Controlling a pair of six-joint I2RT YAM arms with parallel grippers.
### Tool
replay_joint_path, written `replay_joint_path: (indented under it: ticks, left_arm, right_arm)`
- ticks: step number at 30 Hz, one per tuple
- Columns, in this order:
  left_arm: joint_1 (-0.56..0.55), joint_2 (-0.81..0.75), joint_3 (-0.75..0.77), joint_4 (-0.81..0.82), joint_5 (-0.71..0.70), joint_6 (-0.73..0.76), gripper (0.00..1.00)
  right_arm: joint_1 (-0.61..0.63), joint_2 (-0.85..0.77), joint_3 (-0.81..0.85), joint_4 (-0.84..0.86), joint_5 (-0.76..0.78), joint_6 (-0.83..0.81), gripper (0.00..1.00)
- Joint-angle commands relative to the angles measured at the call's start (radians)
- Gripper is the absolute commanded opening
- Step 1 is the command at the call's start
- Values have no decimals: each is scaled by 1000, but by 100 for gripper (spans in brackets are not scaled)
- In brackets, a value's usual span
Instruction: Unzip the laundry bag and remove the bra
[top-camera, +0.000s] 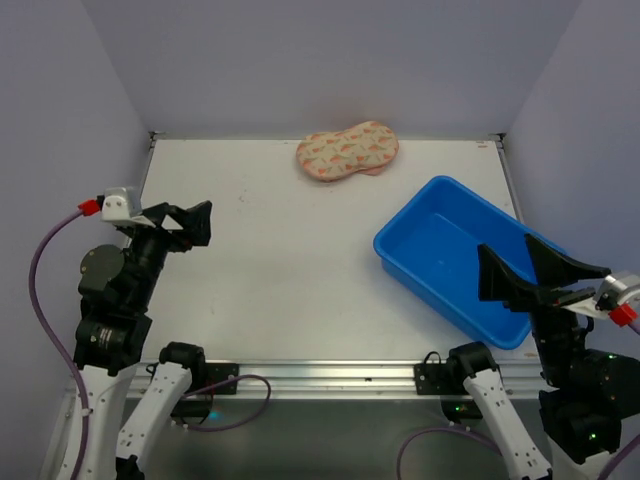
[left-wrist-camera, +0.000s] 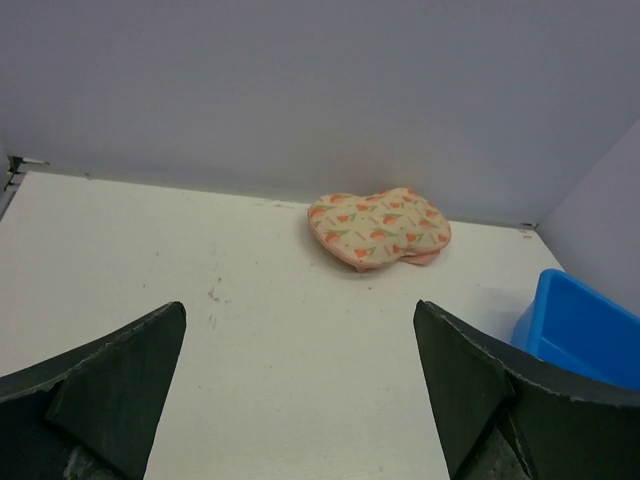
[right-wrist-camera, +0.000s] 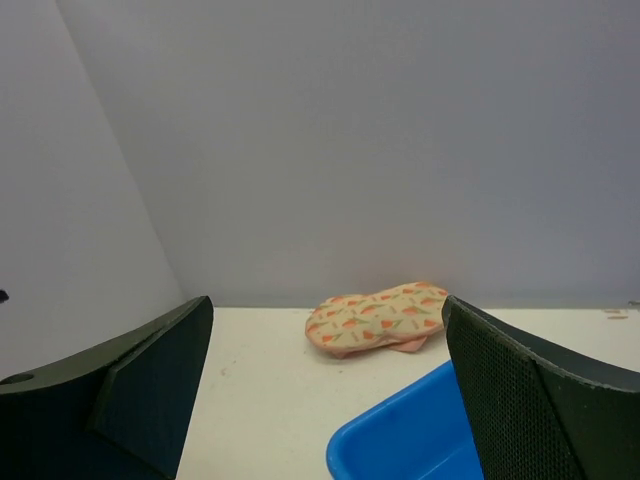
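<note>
The laundry bag (top-camera: 347, 152) is a peanut-shaped pale pink pouch with orange-red motifs, lying closed at the far edge of the table by the back wall; it also shows as the laundry bag (left-wrist-camera: 380, 228) and the laundry bag (right-wrist-camera: 378, 317). The bra is hidden. My left gripper (top-camera: 187, 225) hovers open at the left side of the table, well short of the bag, with nothing between its jaws (left-wrist-camera: 300, 375). My right gripper (top-camera: 525, 270) stands open above the near right end of the blue tub, also holding nothing (right-wrist-camera: 325, 390).
A blue plastic tub (top-camera: 400, 246) sits slanted on the right half of the table, between my right gripper and the bag; its inside shows nothing. Grey walls close off the back and both sides. A metal rail runs along the near edge.
</note>
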Motion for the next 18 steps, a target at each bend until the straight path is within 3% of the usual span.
replay_joint_path:
  ticks: [1, 8, 12, 18]
  left_arm:
    - [-4, 69, -30, 99, 53, -54, 100]
    - [-4, 349, -69, 304, 155, -194, 100]
    - [-4, 524, -99, 573, 221, -355, 100]
    - [-24, 892, 11, 806, 270, -513, 100]
  right_arm:
    - [0, 49, -23, 37, -21, 33, 99]
    - [0, 120, -60, 44, -82, 90, 99]
    - [0, 166, -55, 54, -136, 96, 99]
    - [0, 224, -49, 67, -191, 102, 99]
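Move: The laundry bag lies flat at the table's far edge, some 37 cm ahead of the left hand, 22 cm to its right and 35 cm below. From the right hand the bag is about 47 cm ahead, 12 cm left and 42 cm down. The blue bin's middle sits roughly 13 cm ahead of the right hand, 10 cm to its right and 38 cm below. Left hand sweeps 24 cm forward, down and right towards the laundry bag; right follows 9 cm forward, down, left. ##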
